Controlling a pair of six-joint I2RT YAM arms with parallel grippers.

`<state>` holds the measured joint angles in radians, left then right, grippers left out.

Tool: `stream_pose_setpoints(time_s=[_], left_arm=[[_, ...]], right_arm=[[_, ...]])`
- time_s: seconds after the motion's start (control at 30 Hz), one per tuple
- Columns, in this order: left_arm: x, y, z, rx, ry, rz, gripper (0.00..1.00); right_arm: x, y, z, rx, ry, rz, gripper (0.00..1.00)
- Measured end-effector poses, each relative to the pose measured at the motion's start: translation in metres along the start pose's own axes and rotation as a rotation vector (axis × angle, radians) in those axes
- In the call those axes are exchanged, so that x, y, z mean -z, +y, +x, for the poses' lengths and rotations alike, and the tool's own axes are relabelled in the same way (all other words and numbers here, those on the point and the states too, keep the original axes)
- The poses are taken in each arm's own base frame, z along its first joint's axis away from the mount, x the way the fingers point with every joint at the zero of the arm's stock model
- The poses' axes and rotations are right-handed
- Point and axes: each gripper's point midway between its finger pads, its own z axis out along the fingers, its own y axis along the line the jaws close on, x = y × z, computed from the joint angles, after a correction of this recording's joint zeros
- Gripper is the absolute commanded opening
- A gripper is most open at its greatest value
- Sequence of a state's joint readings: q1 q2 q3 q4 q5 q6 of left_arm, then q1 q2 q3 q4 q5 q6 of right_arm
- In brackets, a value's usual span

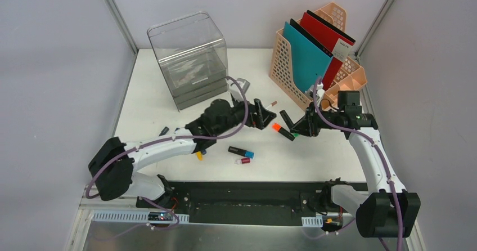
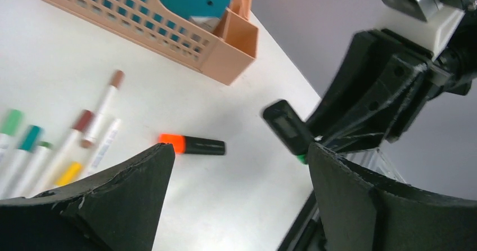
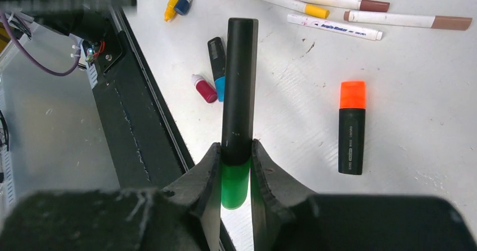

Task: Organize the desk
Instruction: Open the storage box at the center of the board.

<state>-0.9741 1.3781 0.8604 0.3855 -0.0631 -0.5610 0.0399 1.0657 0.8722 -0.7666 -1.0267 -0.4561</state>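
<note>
The white desk (image 1: 152,104) carries scattered pens. My right gripper (image 1: 296,130) is shut on a black highlighter with a green cap (image 3: 239,93), gripped at the cap end, body pointing forward above the desk. My right gripper (image 3: 236,148) shows the cap pinched between both fingers. An orange-capped highlighter (image 1: 279,129) lies flat on the desk just beside it, also visible as the orange-capped highlighter (image 3: 351,127). My left gripper (image 1: 265,115) hangs open and holds nothing, facing the right one. In the left wrist view my left gripper (image 2: 241,149) frames the orange highlighter (image 2: 191,144) and the held green highlighter (image 2: 287,126).
A clear drawer unit (image 1: 191,59) stands at the back left, a peach file organizer (image 1: 337,85) with folders at the back right. Several markers (image 3: 332,27), a blue-capped highlighter (image 1: 241,151) and a small red item (image 1: 242,160) lie mid-desk. The black rail (image 1: 242,197) runs along the near edge.
</note>
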Motion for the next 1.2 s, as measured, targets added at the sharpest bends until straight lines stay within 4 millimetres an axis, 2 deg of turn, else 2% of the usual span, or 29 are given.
stream_pose_setpoints(time_s=[0.13, 0.3, 0.43, 0.57, 0.8, 0.97, 1.2], left_arm=[[0.021, 0.032, -0.027, -0.035, -0.023, 0.005, 0.94], [0.048, 0.067, -0.036, -0.049, -0.045, -0.035, 0.94], [0.068, 0.105, -0.047, -0.028, -0.101, -0.125, 0.94], [0.085, 0.141, -0.059, 0.045, -0.177, -0.213, 0.92], [0.11, 0.2, -0.069, 0.286, -0.317, -0.363, 0.82], [0.117, 0.223, -0.079, 0.423, -0.404, -0.434, 0.78], [0.123, 0.249, -0.088, 0.553, -0.486, -0.569, 0.62]], right_arm=[[0.001, 0.002, 0.002, 0.008, 0.01, -0.006, 0.0], [0.001, 0.003, 0.004, 0.013, 0.017, -0.01, 0.0], [0.001, 0.003, 0.005, 0.012, 0.02, -0.011, 0.0], [0.001, 0.003, 0.005, 0.01, 0.022, -0.012, 0.0], [0.001, 0.003, 0.005, 0.009, 0.023, -0.012, 0.0], [0.001, 0.003, 0.005, 0.011, 0.023, -0.013, 0.0], [0.001, 0.003, 0.006, 0.012, 0.024, -0.013, 0.0]])
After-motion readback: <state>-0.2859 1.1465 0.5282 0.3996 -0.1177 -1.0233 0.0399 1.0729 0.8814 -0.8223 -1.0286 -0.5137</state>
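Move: The storage box stands about 26 cm ahead and 29 cm to the left of the empty left hand, its middle some 11 cm lower. On the board, roughly 22 cm below that hand, the coloured pens lie 8 cm ahead and 8 cm left, the orange highlighter 2 cm ahead and 9 cm right, the blue highlighter 7 cm back and 9 cm left. From the right hand, the box is about 31 cm ahead and 39 cm left, 6 cm lower. The left hand sweeps quickly to the left by about 26 cm and forward by some 12 cm, leaving the space beside the right hand, passing high over the pens and sinking slightly in the later part as it comes up to the front of the storage box. On the way it swings some 45 degrees counter-clockwise and tips moderately downward, while the wide-open fingers draw partly together without gripping anything; the right hand waits, still pinching the green highlighter. ##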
